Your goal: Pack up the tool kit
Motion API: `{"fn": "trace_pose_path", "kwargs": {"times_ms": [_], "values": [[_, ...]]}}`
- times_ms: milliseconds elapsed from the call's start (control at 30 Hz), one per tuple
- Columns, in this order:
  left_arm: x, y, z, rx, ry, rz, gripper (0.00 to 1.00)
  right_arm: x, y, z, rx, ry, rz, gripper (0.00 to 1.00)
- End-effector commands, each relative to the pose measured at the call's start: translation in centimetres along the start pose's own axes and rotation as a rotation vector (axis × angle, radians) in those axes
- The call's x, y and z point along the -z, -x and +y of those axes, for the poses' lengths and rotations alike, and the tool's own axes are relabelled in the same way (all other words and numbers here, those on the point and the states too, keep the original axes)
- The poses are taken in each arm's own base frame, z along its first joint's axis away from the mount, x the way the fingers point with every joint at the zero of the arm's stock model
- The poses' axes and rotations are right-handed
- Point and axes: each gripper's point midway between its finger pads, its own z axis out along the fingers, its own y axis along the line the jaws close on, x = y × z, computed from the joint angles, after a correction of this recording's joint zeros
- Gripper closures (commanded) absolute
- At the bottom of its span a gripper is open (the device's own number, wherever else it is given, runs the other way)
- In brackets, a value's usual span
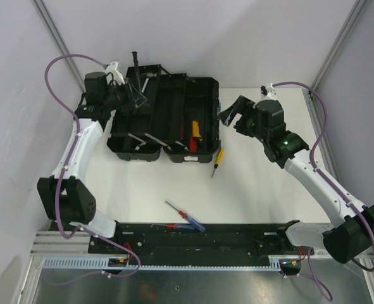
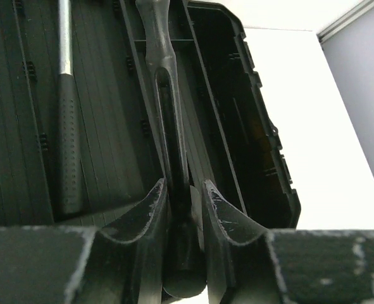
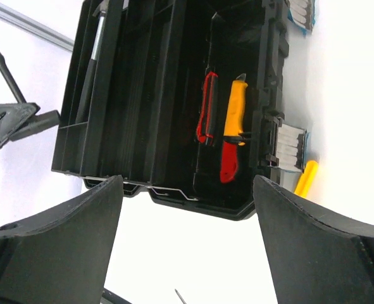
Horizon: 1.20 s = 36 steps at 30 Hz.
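Observation:
The black toolbox [image 1: 174,101] lies open at the back of the table. Inside it are a red-handled tool [image 3: 207,107], a yellow-and-red tool [image 3: 232,126] and a black-gripped tool with a metal shaft [image 2: 66,126]. My left gripper [image 1: 135,95] hovers over the box's left half, shut on a long black tool [image 2: 173,126]; the pinch shows in the left wrist view [image 2: 185,185]. My right gripper [image 1: 227,113] is open and empty at the box's right side [image 3: 187,180]. A yellow-handled screwdriver [image 1: 218,159] lies just in front of the box. Blue [image 1: 192,220] and red [image 1: 172,225] screwdrivers lie near the front.
The box's blue latch [image 3: 289,147] faces the yellow screwdriver handle [image 3: 305,178]. A black rail [image 1: 193,237] runs along the table's front edge between the arm bases. Grey walls close in at left, back and right.

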Motion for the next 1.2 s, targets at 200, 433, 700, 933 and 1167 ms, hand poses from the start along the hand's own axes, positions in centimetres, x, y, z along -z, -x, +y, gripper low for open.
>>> {"fn": "trace_pose_path", "kwargs": {"times_ms": [200, 433, 700, 933, 1167], "values": [[-3.7, 1.1, 2.5, -0.038, -0.018, 0.038, 1.00, -0.1, 0.9, -0.8, -0.014, -0.034, -0.009, 0.14], [-5.5, 0.6, 3.8, -0.044, -0.069, 0.075, 1.00, -0.5, 0.8, -1.3, -0.021, -0.047, -0.003, 0.14], [-6.5, -0.8, 6.7, 0.067, -0.125, 0.130, 0.89, -1.5, 0.3, -1.6, -0.035, -0.046, 0.016, 0.15], [-7.0, -1.4, 6.6, 0.096, -0.162, 0.153, 0.91, -2.3, -0.2, -1.6, -0.055, -0.033, 0.040, 0.16], [-7.6, -1.3, 5.4, 0.131, -0.259, 0.176, 1.00, -2.7, -0.5, -1.7, -0.062, -0.037, 0.047, 0.17]]}}
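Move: The left hand already grips the black hammer; the middle of the toolbox's leftmost tray lies about 11 cm ahead of it, nearly in line, and some 14 cm below. The silver-shafted tool in that tray is centred 15 cm ahead, 2 cm left and 14 cm down; the orange knife is 2 cm ahead, 20 cm right and 22 cm down. From the empty right hand, the tray is about 19 cm ahead, 35 cm left and 14 cm down. The left hand keeps its grip near the hammer's head and carries the tool forward and down together, about 7 cm each way, towards the leftmost tray, tipping roughly 10 degrees further down, turning slightly clockwise and slowing over the tray, with the fingers still shut on the hammer. Meanwhile the empty right hand, staying wide open beside the toolbox's right side, sinks some 4 cm and tips slightly down without touching anything. ##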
